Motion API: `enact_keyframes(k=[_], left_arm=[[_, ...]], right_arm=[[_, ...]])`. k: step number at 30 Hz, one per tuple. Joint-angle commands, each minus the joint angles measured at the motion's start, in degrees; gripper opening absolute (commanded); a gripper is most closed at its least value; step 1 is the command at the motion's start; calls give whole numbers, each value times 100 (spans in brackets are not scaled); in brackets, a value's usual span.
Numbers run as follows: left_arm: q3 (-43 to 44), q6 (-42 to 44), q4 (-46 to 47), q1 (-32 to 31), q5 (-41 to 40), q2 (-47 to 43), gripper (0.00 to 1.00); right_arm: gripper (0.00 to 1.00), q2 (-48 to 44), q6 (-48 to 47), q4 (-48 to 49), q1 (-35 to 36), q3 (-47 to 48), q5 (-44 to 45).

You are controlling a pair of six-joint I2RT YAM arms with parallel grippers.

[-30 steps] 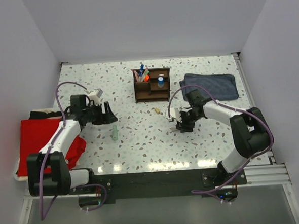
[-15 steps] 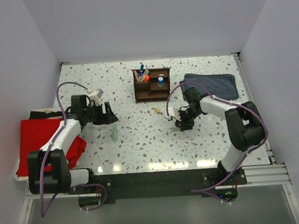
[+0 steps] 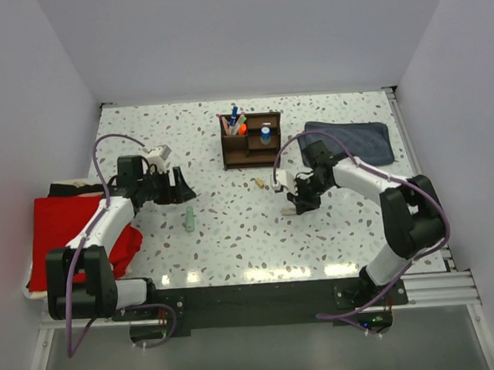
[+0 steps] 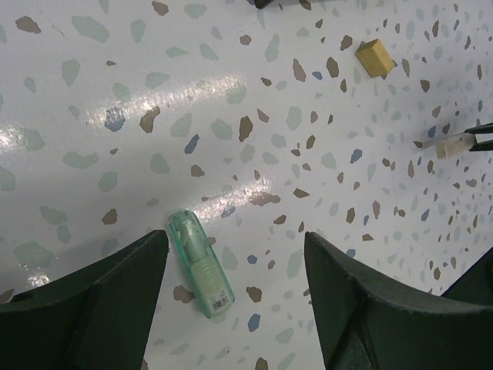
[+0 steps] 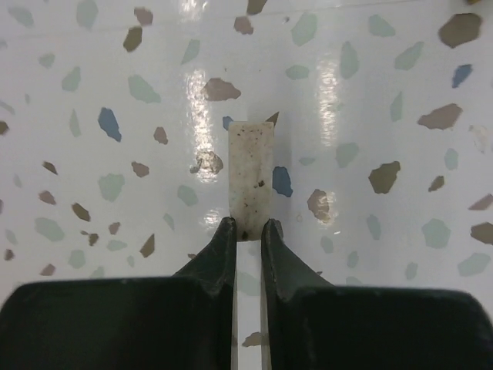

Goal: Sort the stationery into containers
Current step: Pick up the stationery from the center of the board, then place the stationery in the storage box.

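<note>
The dark brown wooden organizer (image 3: 251, 141) stands at the far middle of the table with pens, an orange highlighter and a blue cylinder in it. My right gripper (image 5: 246, 227) (image 3: 286, 186) is shut on the end of a whitish speckled block (image 5: 251, 173) and holds it just above the table, in front of the organizer. A tan bit (image 3: 259, 182) (image 4: 375, 58) lies beside it. My left gripper (image 4: 233, 248) (image 3: 180, 186) is open and empty, just above the pale green tube (image 4: 200, 264) (image 3: 189, 219) lying flat near its left finger.
A folded blue-grey cloth (image 3: 349, 142) lies right of the organizer, behind the right arm. A red cloth (image 3: 70, 233) lies at the table's left edge under the left arm. White walls close in the far and side edges.
My right gripper has lifted the whitish block and carried it a little toward the organizer. My left gripper has shifted slightly toward the far side.
</note>
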Motion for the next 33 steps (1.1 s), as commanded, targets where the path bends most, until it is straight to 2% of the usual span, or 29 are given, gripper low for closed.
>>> enact_keyframes(k=[1, 2, 5, 8, 10, 11, 14, 20, 33], left_arm=[[113, -177, 418, 40, 196, -65, 77], [114, -204, 453, 40, 196, -56, 77], [131, -283, 585, 40, 249, -30, 76], [175, -309, 629, 40, 284, -12, 77], [210, -318, 629, 40, 293, -12, 77], [219, -318, 629, 40, 293, -21, 77], [245, -318, 621, 40, 293, -56, 77], [123, -248, 647, 40, 249, -144, 77], [61, -204, 629, 40, 231, -170, 77]], right_arm=[[0, -634, 2099, 364, 46, 642, -305], [0, -635, 2860, 497, 37, 703, -253], [0, -530, 4302, 1086, 37, 862, 81], [0, -328, 5533, 1561, 37, 1020, 590], [0, -64, 6012, 1737, 46, 1230, 1019], [0, 50, 6623, 1772, 46, 1318, 1127], [0, 376, 7478, 1834, 37, 1644, 1655], [0, 841, 8499, 1940, 37, 2110, 1988], [0, 1413, 9257, 1922, 116, 2304, 2349]])
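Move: The white eraser is already pinched in the right fingers. The pen organizer's lower right compartment, where it is taken, lies about 17 cm ahead, 7 cm left and roughly 1 cm above the right hand. The blue bottle stands about 5 cm beyond that compartment, level with it sideways; the yellow block lies some 8 cm ahead and 10 cm left of the right hand, a little lower. From the left hand the compartment is roughly 11 cm ahead, 24 cm right and 5 cm below. The eraser, kept pinched in the right hand's shut fingers, is lifted some 8 cm and swept forward about 15 cm and 5 cm left, passing right of the yellow block to the organizer's near right corner. The wrist turns roughly 80 degrees clockwise on the way, so the fingers come to point forward and down. The hand sinks about 3 cm again, bringing the eraser's tip to the mouth of the lower right compartment. ##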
